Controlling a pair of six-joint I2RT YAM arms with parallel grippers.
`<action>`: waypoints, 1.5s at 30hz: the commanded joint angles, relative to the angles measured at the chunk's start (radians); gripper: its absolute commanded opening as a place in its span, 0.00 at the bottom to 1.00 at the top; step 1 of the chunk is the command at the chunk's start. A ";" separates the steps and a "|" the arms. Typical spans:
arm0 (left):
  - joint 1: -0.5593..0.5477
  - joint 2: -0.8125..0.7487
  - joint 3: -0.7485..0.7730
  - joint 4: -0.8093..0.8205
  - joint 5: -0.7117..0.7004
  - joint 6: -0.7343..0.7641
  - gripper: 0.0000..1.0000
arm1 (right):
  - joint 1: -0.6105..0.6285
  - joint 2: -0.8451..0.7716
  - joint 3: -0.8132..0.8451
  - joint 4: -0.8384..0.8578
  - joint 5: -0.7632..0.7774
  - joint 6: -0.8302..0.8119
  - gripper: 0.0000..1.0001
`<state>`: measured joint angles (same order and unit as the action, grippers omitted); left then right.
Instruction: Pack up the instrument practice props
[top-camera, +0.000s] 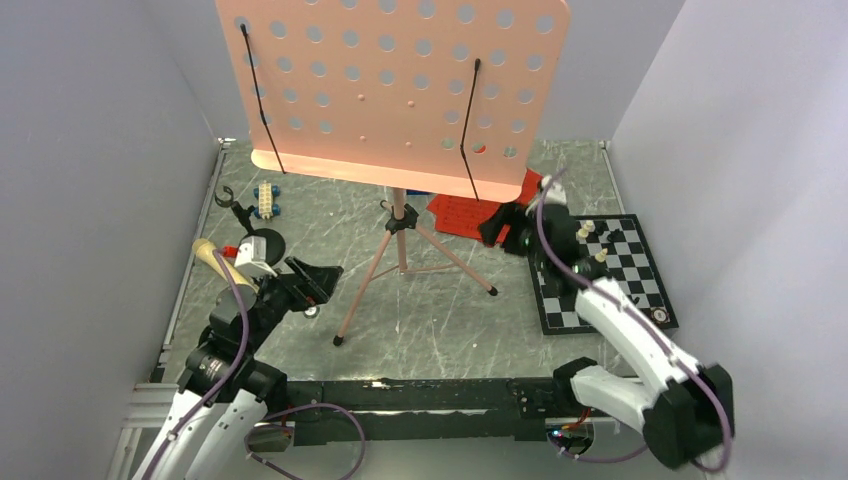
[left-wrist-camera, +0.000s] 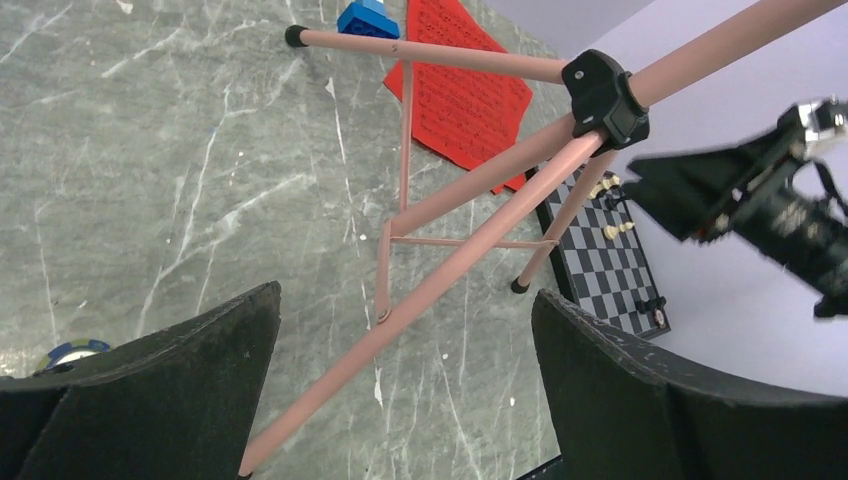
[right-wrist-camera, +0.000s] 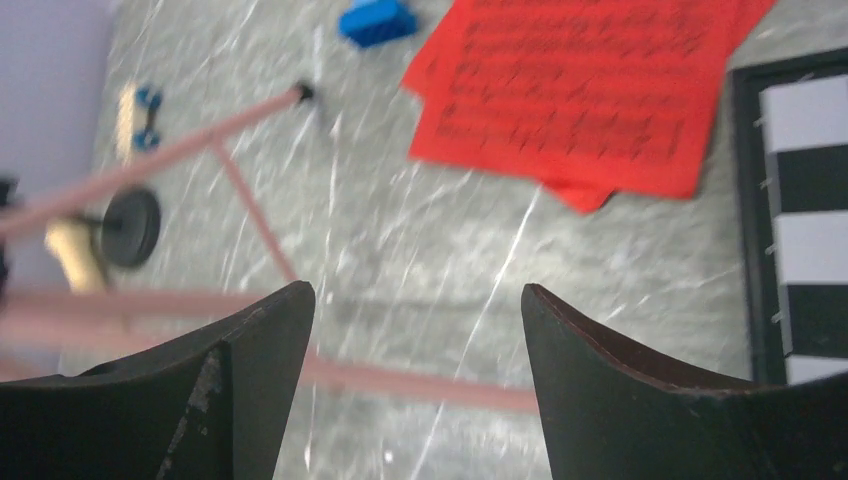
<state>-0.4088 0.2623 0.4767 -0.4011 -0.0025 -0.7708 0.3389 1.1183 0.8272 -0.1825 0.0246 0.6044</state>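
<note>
The pink music stand's perforated desk (top-camera: 400, 90) fills the top view's upper middle, on its tripod (top-camera: 400, 250). Red sheet-music pages (top-camera: 465, 212) (right-wrist-camera: 585, 95) lie flat behind the tripod's right leg. A beige foam-headed microphone (top-camera: 210, 256) and the black round-base mic stand (top-camera: 264, 243) (right-wrist-camera: 132, 228) sit at the left, beside my left arm. My left gripper (top-camera: 318, 283) (left-wrist-camera: 407, 292) is open, with a tripod leg (left-wrist-camera: 450, 265) running below its gap. My right gripper (top-camera: 493, 230) (right-wrist-camera: 418, 295) is open above the floor just in front of the pages, holding nothing.
A chessboard with pieces (top-camera: 640, 285) (left-wrist-camera: 625, 285) lies at the right under my right arm. A toy block car (top-camera: 266, 200) (right-wrist-camera: 137, 110) and a blue block (left-wrist-camera: 368, 18) (right-wrist-camera: 377, 20) sit further back. Walls close in on three sides.
</note>
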 joint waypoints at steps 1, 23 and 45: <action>0.003 0.028 0.020 0.145 0.052 0.069 0.99 | 0.088 -0.236 -0.219 0.280 0.017 -0.076 0.80; -0.285 0.253 -0.078 0.370 -0.087 0.356 0.95 | 0.402 0.014 -0.218 0.405 0.164 -0.424 0.78; -0.318 0.620 0.054 0.526 -0.284 0.467 0.61 | 0.712 0.099 -0.229 0.329 0.405 -0.458 0.49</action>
<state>-0.7300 0.8684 0.4847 0.0551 -0.2523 -0.3302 0.9661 1.2564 0.5846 0.1558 0.4198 0.1127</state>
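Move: The music stand's left front leg is about 8 cm to the left hand's right, 6 cm ahead and 8 cm lower; the tripod's black hub is roughly 13 cm right of that hand and 12 cm ahead, slightly lower. For the right hand, the stand's right leg is some 9 cm left, 5 cm back and 10 cm below, the hub about 16 cm left and level in reach. From that hand, the red sheets lie 11 cm ahead, 1 cm left, 17 cm down. The stand's two front legs end up between the grippers' part-closed fingers. The left hand rises briefly, swings right and sinks, then goes forward to its leg, its left side rolling up 30 degrees. The right hand draws back, then sweeps left some 11 cm and down to its leg, turning counter-clockwise with its left side dipping; its right-hand finger comes against the leg, pushing left. ##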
